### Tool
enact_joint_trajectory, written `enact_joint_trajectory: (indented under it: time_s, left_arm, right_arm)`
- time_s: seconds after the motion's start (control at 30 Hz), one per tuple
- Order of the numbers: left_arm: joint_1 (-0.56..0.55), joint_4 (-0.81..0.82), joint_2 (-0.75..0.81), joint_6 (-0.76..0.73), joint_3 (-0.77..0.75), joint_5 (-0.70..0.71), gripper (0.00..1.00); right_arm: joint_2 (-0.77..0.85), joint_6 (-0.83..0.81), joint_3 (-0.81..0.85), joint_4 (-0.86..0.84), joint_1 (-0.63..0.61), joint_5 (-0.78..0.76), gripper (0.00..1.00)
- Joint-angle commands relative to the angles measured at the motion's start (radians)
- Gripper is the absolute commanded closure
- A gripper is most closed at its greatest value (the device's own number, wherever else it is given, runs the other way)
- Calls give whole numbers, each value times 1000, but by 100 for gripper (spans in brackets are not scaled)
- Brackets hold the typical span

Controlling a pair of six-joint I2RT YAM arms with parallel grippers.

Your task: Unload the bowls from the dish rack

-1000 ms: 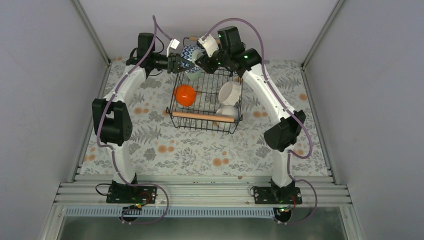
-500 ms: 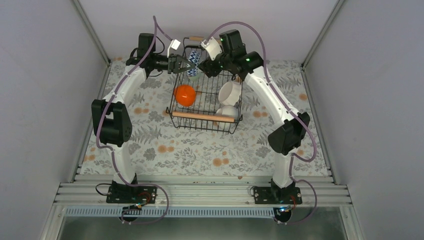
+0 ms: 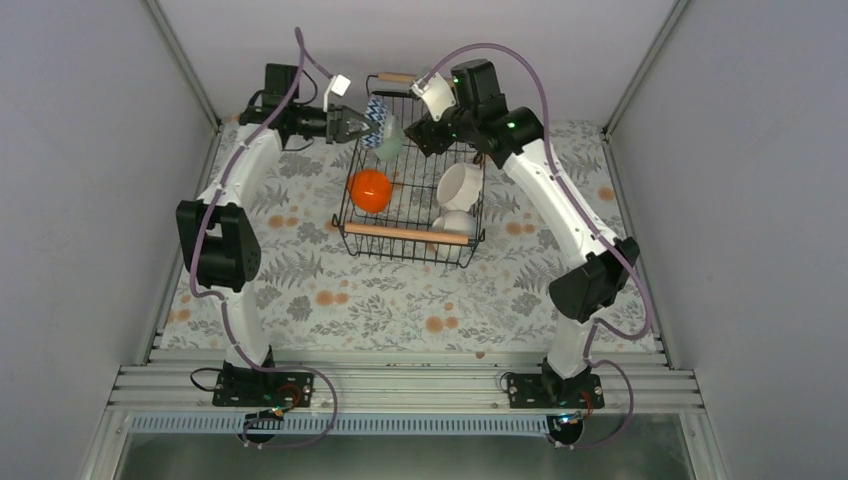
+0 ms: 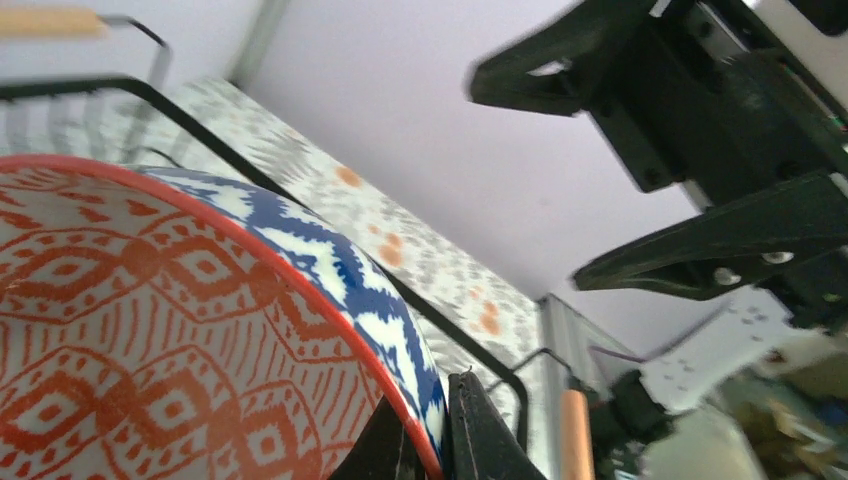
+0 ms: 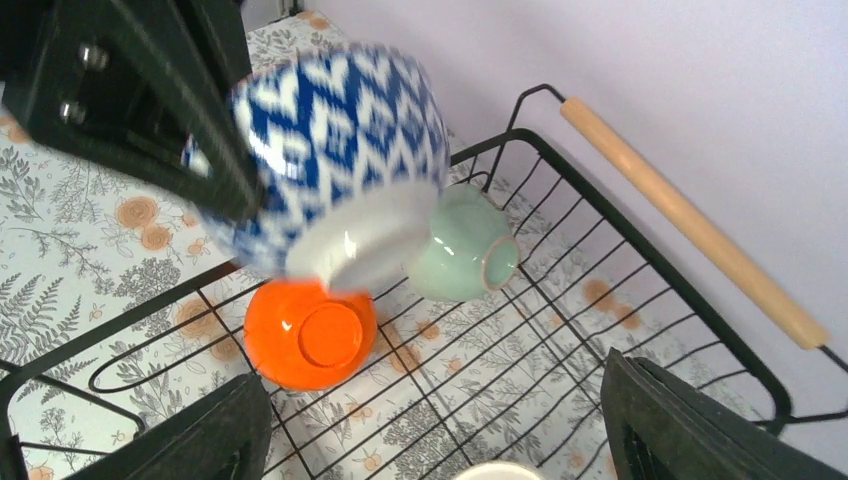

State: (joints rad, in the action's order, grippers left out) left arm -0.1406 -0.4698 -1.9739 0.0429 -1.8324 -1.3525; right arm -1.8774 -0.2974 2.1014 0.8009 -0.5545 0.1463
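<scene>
The black wire dish rack (image 3: 408, 232) stands at the table's far middle. My left gripper (image 3: 358, 122) (image 4: 440, 440) is shut on the rim of a patterned bowl (image 3: 376, 110) (image 4: 150, 320) (image 5: 335, 150), blue-and-white outside and orange inside, held above the rack's far left corner. My right gripper (image 3: 425, 130) (image 5: 440, 420) hangs open over the rack with nothing between its fingers. In the rack lie a mint-green bowl (image 3: 392, 145) (image 5: 460, 245), an orange bowl (image 3: 370, 190) (image 5: 310, 333) upside down, and two white bowls (image 3: 462, 185) (image 3: 455, 222).
Floral cloth (image 3: 400, 300) covers the table around the rack. Grey walls close in the back and both sides. The rack's far wooden handle (image 5: 690, 222) runs close to the back wall, and the rim of a white bowl (image 5: 490, 470) shows below my right gripper.
My left gripper closed on the patterned bowl and drew it left. My right gripper opened, let go of that bowl and pulled back to the right.
</scene>
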Motion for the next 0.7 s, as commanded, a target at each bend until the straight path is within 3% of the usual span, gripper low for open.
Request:
enact_joint_trajectory:
  time_s: [0.0,0.07,0.17,0.3,0.4,0.67]
  left_arm:
    - [72,-302,5,-253,-223,122,98]
    - [109,-464,-23,-358,-352,204,98]
    - [202,-580,-40,-407,-498,330,98]
    - [283,-636,-21,-460,-568,653,98]
    - [313,-640,8,-530,-475,837,98]
    - [362,-593,29,-617,-88,1025,98]
  right_arm:
    - [86,-36,-12,19,4,-46,19]
    - [92,-48,-13,47,4,-59,19]
    - [86,-63,-20,87,5,-76,19]
    - [39,-74,-30,129,5,-81,19]
    - [-14,-75,-22,137,4,-63,19]
    - [-227,-72,206,226,3,16,19]
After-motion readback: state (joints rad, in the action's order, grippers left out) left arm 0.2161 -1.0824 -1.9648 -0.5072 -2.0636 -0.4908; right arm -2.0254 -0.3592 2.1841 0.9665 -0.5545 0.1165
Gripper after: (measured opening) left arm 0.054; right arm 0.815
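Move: The blue-patterned bowl, held at its rim by the left hand, is bound for the open table roughly 30 cm left, 3 cm ahead and 28 cm below. From that hand the green bowl lies 15 cm ahead, level sideways; the orange bowl 1 cm back, 3 cm left; both about 24 cm below. From the right hand, 26 cm down, green is 16 cm ahead and 7 left, orange 2 ahead and 10 left, the white cup 3 ahead and 12 right. The blue-patterned bowl, still pinched by its rim, is carried some 25 cm left and a little forward by the left hand, away from the rack: first up about 8 cm, then down some 14, the fingers swinging about 60 degrees from pointing right to forward-right and down. The right hand, empty and wide open, lifts and backs off a little, then sinks about 10 cm towards the green bowl, fingers tipping lower. ##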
